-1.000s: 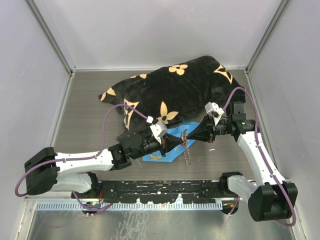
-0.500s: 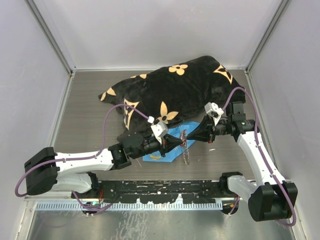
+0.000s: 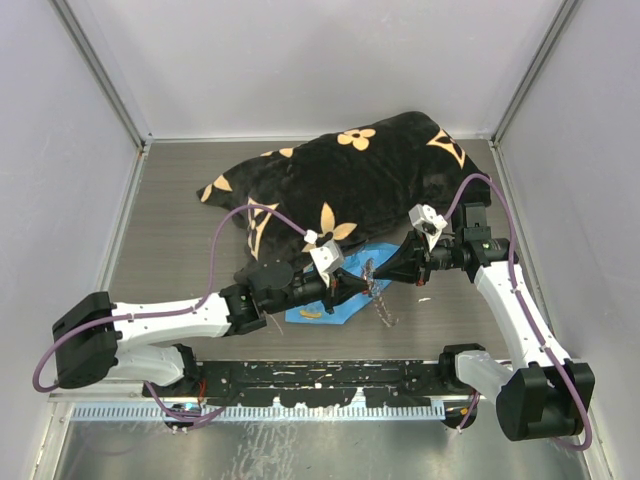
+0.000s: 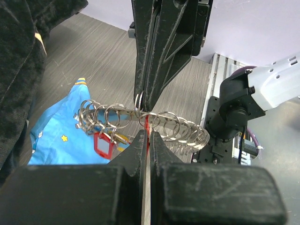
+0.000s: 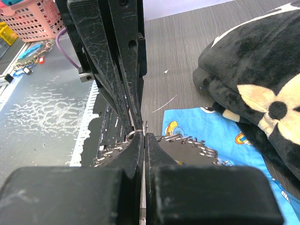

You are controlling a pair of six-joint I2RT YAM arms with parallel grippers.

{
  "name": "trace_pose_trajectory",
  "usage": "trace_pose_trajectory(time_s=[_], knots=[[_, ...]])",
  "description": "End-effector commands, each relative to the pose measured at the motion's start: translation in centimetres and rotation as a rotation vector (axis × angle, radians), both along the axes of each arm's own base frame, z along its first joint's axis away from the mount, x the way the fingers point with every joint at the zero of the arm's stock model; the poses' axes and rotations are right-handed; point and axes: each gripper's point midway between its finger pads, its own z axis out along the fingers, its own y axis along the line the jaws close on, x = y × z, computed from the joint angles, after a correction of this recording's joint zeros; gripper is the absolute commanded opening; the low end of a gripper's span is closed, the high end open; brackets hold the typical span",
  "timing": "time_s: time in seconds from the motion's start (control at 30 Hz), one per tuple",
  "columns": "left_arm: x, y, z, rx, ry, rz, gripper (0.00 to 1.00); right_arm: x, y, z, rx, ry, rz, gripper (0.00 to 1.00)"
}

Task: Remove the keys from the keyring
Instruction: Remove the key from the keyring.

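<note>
The keyring (image 4: pixel 185 131) is a silvery loop strung with many small rings, held in the air between both grippers above the blue cloth (image 3: pixel 318 308). My left gripper (image 4: pixel 148 133) is shut, with a thin red key head (image 4: pixel 146 125) pinched at its tips. A red key tag (image 4: pixel 101 144) and a yellow one hang from the loop's left part. My right gripper (image 5: pixel 143 136) is shut on a small ring (image 5: pixel 133 135) of the keyring (image 5: pixel 187 141). In the top view the two grippers meet tip to tip, left (image 3: pixel 354 285) and right (image 3: pixel 372 273), with the keyring (image 3: pixel 382 305) curving below.
A black plush blanket (image 3: pixel 350 180) with tan flowers lies behind the grippers, partly on the blue cloth (image 5: pixel 225 136). A black slotted rail (image 3: pixel 320 375) runs along the near edge. A pink basket (image 5: pixel 33 18) stands off the table. Grey walls enclose three sides.
My left arm has shifted a little right and back while its jaws stayed shut. The keyring has swung from hanging straight down to an arc leaning right. The right arm is still.
</note>
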Motion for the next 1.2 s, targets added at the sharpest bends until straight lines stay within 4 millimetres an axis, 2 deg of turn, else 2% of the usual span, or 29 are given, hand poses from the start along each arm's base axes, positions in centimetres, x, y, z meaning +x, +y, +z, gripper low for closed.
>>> trace_pose_trajectory(time_s=[0.0,0.3,0.6,0.83,1.0,1.17], knots=[[-0.3,-0.5,2.2,-0.047,-0.037,-0.029,0.0,-0.8,0.3,2.4,0.09,-0.055,0.067,0.01],[-0.5,1.1,3.3,-0.111,-0.058,0.0,0.22,-0.8,0.3,2.4,0.09,-0.055,0.067,0.01],[-0.7,2.5,5.1,-0.211,-0.063,-0.023,0.25,-0.9,0.4,2.5,0.09,-0.056,0.07,0.01],[0.1,2.7,6.6,-0.308,0.046,-0.122,0.29,-1.0,0.4,2.3,0.091,-0.059,0.073,0.01],[0.1,2.1,7.3,-0.36,0.107,-0.199,0.3,-1.0,0.5,2.3,0.091,-0.059,0.075,0.01],[0.1,0.9,6.5,-0.349,0.156,-0.245,0.3,-1.1,0.5,2.3,0.091,-0.061,0.077,0.01]])
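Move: Between the left fingertips the red key is still pinched, its middle about 1 cm to the right of that hand and 1 cm below. The right fingertips hold the keyring some 2 cm to the left hand's right, 1 cm ahead and 1 cm up, and the keyring's wide hoop hangs about 1 cm right, level fore and aft and 5 cm down. From the right hand, the red key lies about 1 cm back, 1 cm left and 2 cm below. Opening to about a third, the left fingers let go of the red key and back off left from the keyring by roughly 3 cm, then rise about 4 cm and edge forward while the fingertips tip upward. The hand then turns back, coming right and down about 1 cm with a slight roll, fingers still apart. The right hand stays put and keeps its pinch on the keyring. ##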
